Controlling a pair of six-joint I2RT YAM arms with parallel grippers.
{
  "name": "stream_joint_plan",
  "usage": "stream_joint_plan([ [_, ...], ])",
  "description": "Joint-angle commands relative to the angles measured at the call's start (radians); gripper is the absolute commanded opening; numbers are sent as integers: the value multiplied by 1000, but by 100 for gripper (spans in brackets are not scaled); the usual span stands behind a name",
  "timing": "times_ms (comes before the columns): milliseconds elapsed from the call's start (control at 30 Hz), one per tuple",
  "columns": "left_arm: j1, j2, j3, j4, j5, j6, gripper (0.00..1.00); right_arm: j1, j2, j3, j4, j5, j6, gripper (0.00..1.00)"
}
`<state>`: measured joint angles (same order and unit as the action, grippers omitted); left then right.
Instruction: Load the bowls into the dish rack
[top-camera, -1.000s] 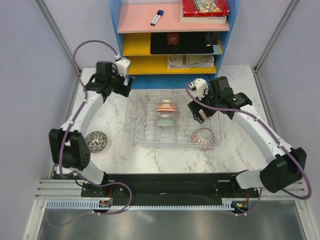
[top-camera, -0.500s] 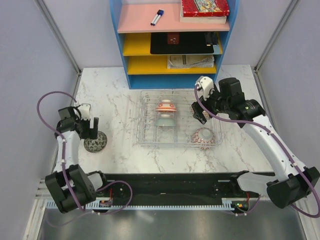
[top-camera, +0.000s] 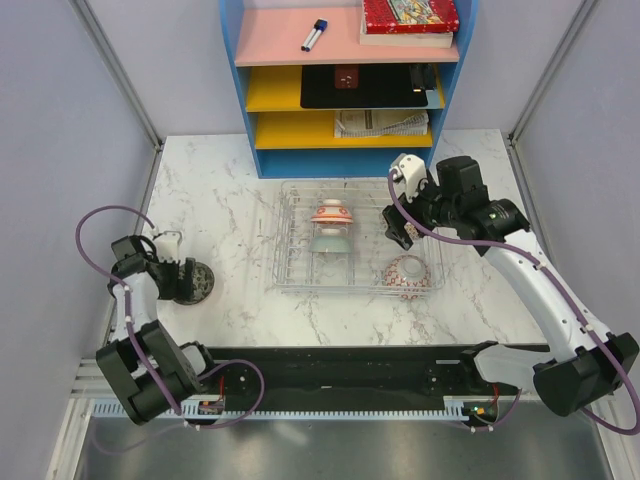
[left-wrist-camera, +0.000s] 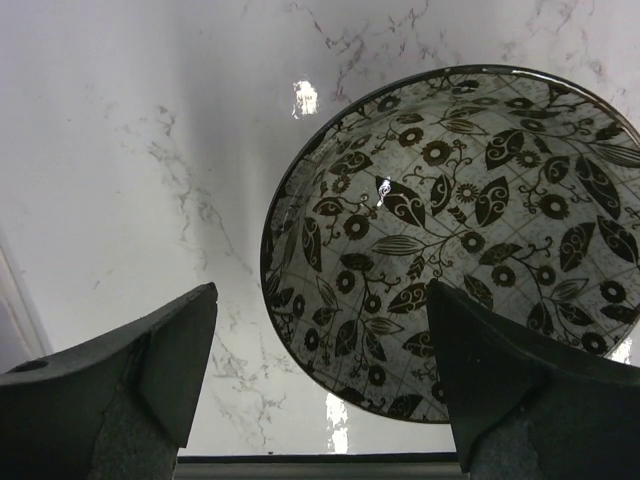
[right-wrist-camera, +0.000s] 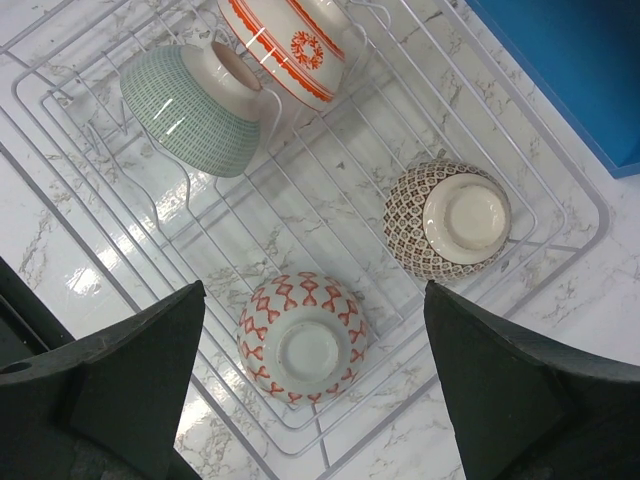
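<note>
A bowl with a dark leaf-and-flower pattern (top-camera: 203, 279) sits upright on the marble at the left, filling the left wrist view (left-wrist-camera: 450, 230). My left gripper (top-camera: 184, 280) (left-wrist-camera: 320, 335) is open, with one finger over the bowl's inside and the other outside its near rim. The clear dish rack (top-camera: 283, 272) (right-wrist-camera: 330, 190) holds an orange-red striped bowl (top-camera: 331, 212) (right-wrist-camera: 290, 40), a grey-green bowl (top-camera: 329, 241) (right-wrist-camera: 185, 105), an upside-down red-patterned bowl (top-camera: 408, 277) (right-wrist-camera: 303, 340) and a brown-patterned bowl (right-wrist-camera: 447, 218). My right gripper (top-camera: 404, 229) (right-wrist-camera: 315, 345) hovers open and empty above the rack's right half.
A blue shelf unit (top-camera: 345, 160) with pink and yellow shelves stands right behind the rack. Grey side walls close in the table on the left and right. The arm bases sit at the near edge.
My left arm swung from the back by the shelf down to the patterned bowl at the left and closed in on its rim. My right gripper shifted slightly over the rack.
</note>
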<state>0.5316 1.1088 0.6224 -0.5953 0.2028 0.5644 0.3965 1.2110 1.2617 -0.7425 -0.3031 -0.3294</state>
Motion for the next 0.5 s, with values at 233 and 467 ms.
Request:
stream_joint_plan([
  [233,39,172,30,106,147,51,32,-1,16,15,-4,-51,3,97],
  [467,38,212,118,91,245,19,2,-1,50,33,-1,-100,-2,97],
])
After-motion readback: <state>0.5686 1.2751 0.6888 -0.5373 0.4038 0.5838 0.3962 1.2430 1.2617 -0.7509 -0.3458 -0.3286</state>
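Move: The last bowl, grey with dark flowers, has its middle about 5 cm to the right of the left hand, 3 cm ahead and some 3 cm below, so the open fingers stand around its left rim. No other thing is close; the dish rack's middle lies roughly 45 cm to the right of this hand and 13 cm ahead, slightly lower. From the idle right hand, that bowl is about 50 cm left, 6 cm back and 22 cm below. The grey floral bowl's left rim gets pinched by the left hand, one finger inside and one outside: the hand sinks about 2 cm over the rim as its wide-open fingers start closing. Still closing to nearly shut, it then goes some 3 cm forward and rises about 1.5 cm, rolling its left side down by roughly 10 degrees. ##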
